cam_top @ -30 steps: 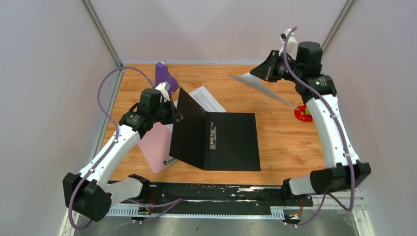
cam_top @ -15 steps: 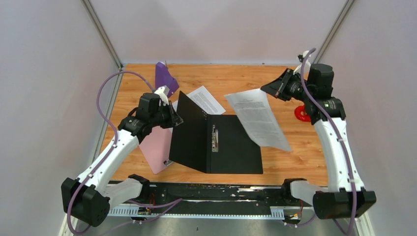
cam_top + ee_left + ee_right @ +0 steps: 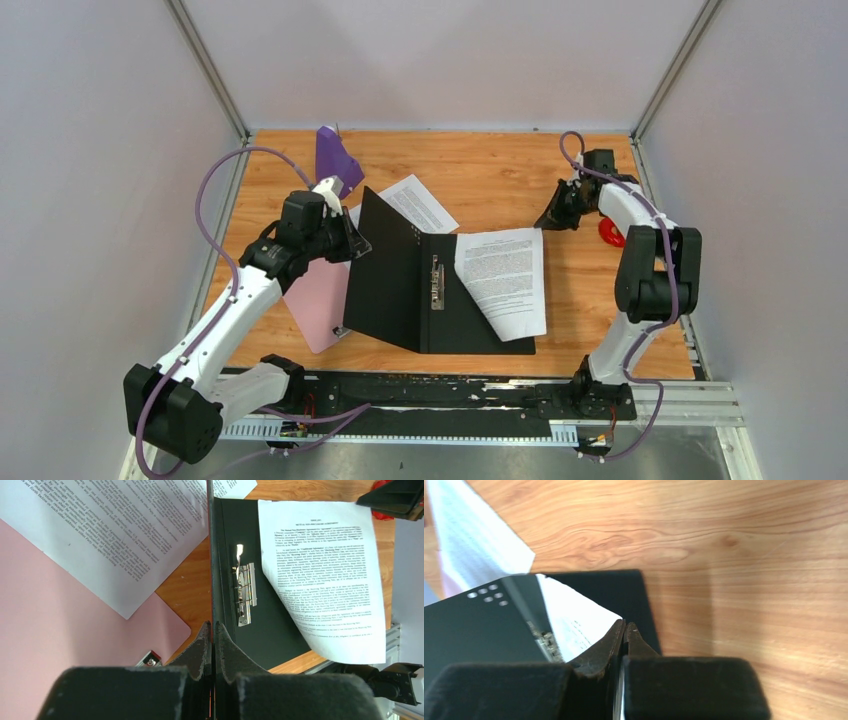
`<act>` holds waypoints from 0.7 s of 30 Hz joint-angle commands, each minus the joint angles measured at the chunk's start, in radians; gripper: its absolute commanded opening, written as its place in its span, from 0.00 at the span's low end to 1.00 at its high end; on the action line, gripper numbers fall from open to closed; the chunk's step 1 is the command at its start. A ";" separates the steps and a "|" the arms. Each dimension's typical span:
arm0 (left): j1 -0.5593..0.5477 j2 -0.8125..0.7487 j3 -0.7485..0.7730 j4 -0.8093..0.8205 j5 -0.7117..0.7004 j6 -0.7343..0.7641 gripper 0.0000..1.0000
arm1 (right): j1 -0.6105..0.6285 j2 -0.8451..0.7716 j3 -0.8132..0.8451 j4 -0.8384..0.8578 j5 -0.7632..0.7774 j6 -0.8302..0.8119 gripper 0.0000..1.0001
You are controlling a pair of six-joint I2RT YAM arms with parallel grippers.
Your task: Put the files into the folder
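The folder [image 3: 440, 315] lies open at the table's middle, black inside, with its metal clip [image 3: 434, 279] on the spine. My left gripper [image 3: 352, 241] is shut on the edge of the left cover and holds it raised; the left wrist view shows this grip [image 3: 212, 626]. One printed sheet [image 3: 503, 280] lies over the folder's right half. My right gripper [image 3: 547, 221] is shut on that sheet's far right corner, as the right wrist view shows [image 3: 624, 625]. The second sheet [image 3: 416, 201] lies on the table behind the raised cover.
A pink clipboard [image 3: 318, 298] lies left of the folder, under my left arm. A purple object [image 3: 335, 156] stands at the back left. A red object [image 3: 611, 233] sits by the right arm near the right edge.
My right arm has swung down and left, bringing the sheet from the air at the back right to lie on the folder's right half. The left gripper still holds the cover up.
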 commanded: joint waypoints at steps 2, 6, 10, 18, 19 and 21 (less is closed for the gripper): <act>0.002 -0.012 0.001 0.042 -0.011 0.002 0.00 | 0.002 0.055 0.078 -0.010 0.148 -0.150 0.00; 0.002 -0.009 0.003 0.045 -0.008 -0.004 0.00 | -0.004 0.097 0.127 -0.047 0.275 -0.227 0.00; 0.002 -0.008 0.002 0.051 -0.007 -0.008 0.00 | -0.003 0.094 0.097 0.011 0.188 -0.248 0.00; 0.002 -0.003 -0.005 0.056 0.002 -0.014 0.00 | 0.009 0.021 -0.115 0.243 -0.091 -0.177 0.00; 0.002 -0.005 -0.007 0.056 0.002 -0.015 0.00 | 0.009 0.019 -0.132 0.266 -0.111 -0.164 0.00; 0.002 -0.005 -0.011 0.059 0.004 -0.016 0.00 | 0.009 0.019 -0.162 0.306 -0.123 -0.144 0.00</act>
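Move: The right hand, pinching the page's far right corner, has the folder's right half about 11 cm back and 11 cm left, some 8 cm below. The folder's clip lies roughly 20 cm left and 9 cm back, and the red dispenser about 18 cm right and 4 cm ahead. From the left hand, holding the cover up, the folder's right half is some 24 cm right, 1 cm back and 16 cm below. Still pinching the page, the right hand sinks about 5 cm towards the folder, swinging 4 cm right and back. ##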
